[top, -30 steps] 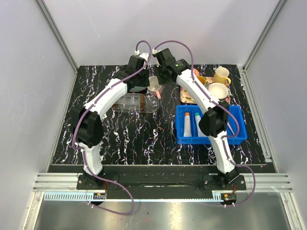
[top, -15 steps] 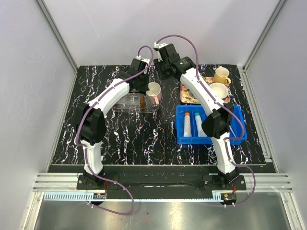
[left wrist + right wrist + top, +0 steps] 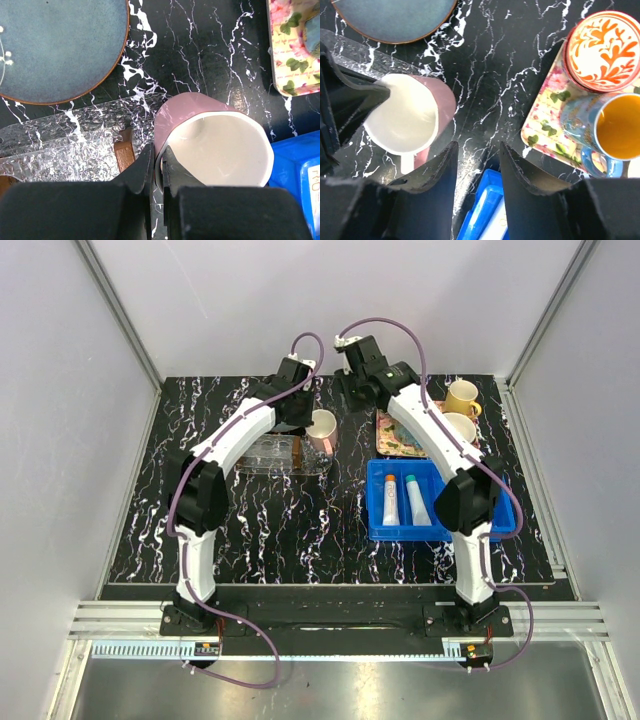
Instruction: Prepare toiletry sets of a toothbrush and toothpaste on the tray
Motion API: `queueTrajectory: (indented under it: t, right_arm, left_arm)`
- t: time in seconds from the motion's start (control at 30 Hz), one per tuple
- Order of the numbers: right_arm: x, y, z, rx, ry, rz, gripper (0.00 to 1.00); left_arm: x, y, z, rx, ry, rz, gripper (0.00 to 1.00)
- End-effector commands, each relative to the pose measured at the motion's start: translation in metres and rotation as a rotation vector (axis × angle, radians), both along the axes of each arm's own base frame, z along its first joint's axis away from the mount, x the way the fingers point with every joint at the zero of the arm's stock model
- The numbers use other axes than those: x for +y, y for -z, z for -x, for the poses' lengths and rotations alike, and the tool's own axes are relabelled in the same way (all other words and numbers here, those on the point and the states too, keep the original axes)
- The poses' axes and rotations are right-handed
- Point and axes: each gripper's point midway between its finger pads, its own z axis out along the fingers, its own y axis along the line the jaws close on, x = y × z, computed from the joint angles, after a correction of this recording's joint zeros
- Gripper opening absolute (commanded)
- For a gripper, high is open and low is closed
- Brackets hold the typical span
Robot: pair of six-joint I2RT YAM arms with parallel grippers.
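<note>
My left gripper [image 3: 159, 150] is shut on the rim of a pink mug [image 3: 215, 145], one finger inside and one outside. The mug hangs tilted by the right end of the clear tray [image 3: 65, 145], next to its brown rack end [image 3: 125, 152]. In the top view the mug [image 3: 322, 427] is at the tray's [image 3: 285, 455] right end. My right gripper [image 3: 477, 155] is open and empty, above bare table to the right of the mug [image 3: 410, 117]. Two toothpaste tubes lie in the blue bin, orange-capped [image 3: 389, 498] and teal-capped [image 3: 415, 498]. No toothbrush shows.
The blue bin [image 3: 440, 530] sits right of centre, partly under the right arm. Behind it a patterned tray [image 3: 400, 440] carries an orange-patterned bowl [image 3: 602, 50] and a blue mug [image 3: 615, 125]. One yellow mug stands at the far right. A blue plate [image 3: 60, 45] lies behind the clear tray.
My right gripper has let go of the pink mug, opened and moved to the right and a little up. The left gripper keeps the mug by its rim, shifted slightly.
</note>
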Motion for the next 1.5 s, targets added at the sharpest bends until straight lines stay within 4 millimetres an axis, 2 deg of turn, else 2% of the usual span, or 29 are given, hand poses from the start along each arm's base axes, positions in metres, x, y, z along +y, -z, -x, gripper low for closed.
queueTrajectory:
  t: [0.0, 0.07, 0.1, 0.23, 0.4, 0.67, 1.03, 1.47]
  right_arm:
    - [-0.033, -0.049, -0.002, -0.121, 0.060, -0.035, 0.44]
    - [-0.043, -0.053, 0.000, -0.129, 0.069, -0.041, 0.44]
    - [-0.047, -0.046, 0.001, -0.117, 0.072, -0.033, 0.44]
    - [-0.066, -0.040, 0.002, -0.108, 0.101, -0.030, 0.45]
    - [-0.081, -0.033, 0.007, -0.096, 0.117, -0.024, 0.44]
    - [-0.086, -0.022, 0.013, -0.073, 0.120, -0.014, 0.45]
    - [-0.095, -0.021, 0.015, -0.069, 0.130, -0.022, 0.44]
    - [-0.101, -0.016, 0.016, -0.055, 0.139, -0.024, 0.44]
  left_arm:
    - [-0.008, -0.040, -0.018, -0.114, -0.013, 0.038, 0.00]
    - [-0.006, -0.038, -0.017, -0.109, -0.021, 0.027, 0.00]
    - [-0.005, -0.037, -0.017, -0.105, -0.025, 0.025, 0.00]
    - [-0.003, -0.032, -0.013, -0.088, -0.037, 0.021, 0.00]
    - [-0.002, -0.031, -0.009, -0.073, -0.055, 0.032, 0.00]
    - [-0.011, -0.024, -0.002, -0.028, -0.048, 0.075, 0.00]
    - [-0.014, -0.016, 0.003, 0.009, -0.062, 0.100, 0.00]
    - [-0.010, -0.006, 0.005, 0.061, -0.108, 0.076, 0.00]
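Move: The left hand holds the pink mug by its rim; the right-hand end of the clear tray lies about 13 cm below that hand, 3 cm back and 3 cm right. From the same hand, the wooden block is 2 cm left and 1 cm back, the green plate 12 cm ahead and 8 cm left. From the right hand, the orange-capped toothpaste lies some 14 cm back, 11 cm right and 19 cm down, the blue mug 2 cm ahead and 17 cm right. Right hand, half open, swings about 10 cm right, away from the pink mug, which the left lowers some 3 cm. ##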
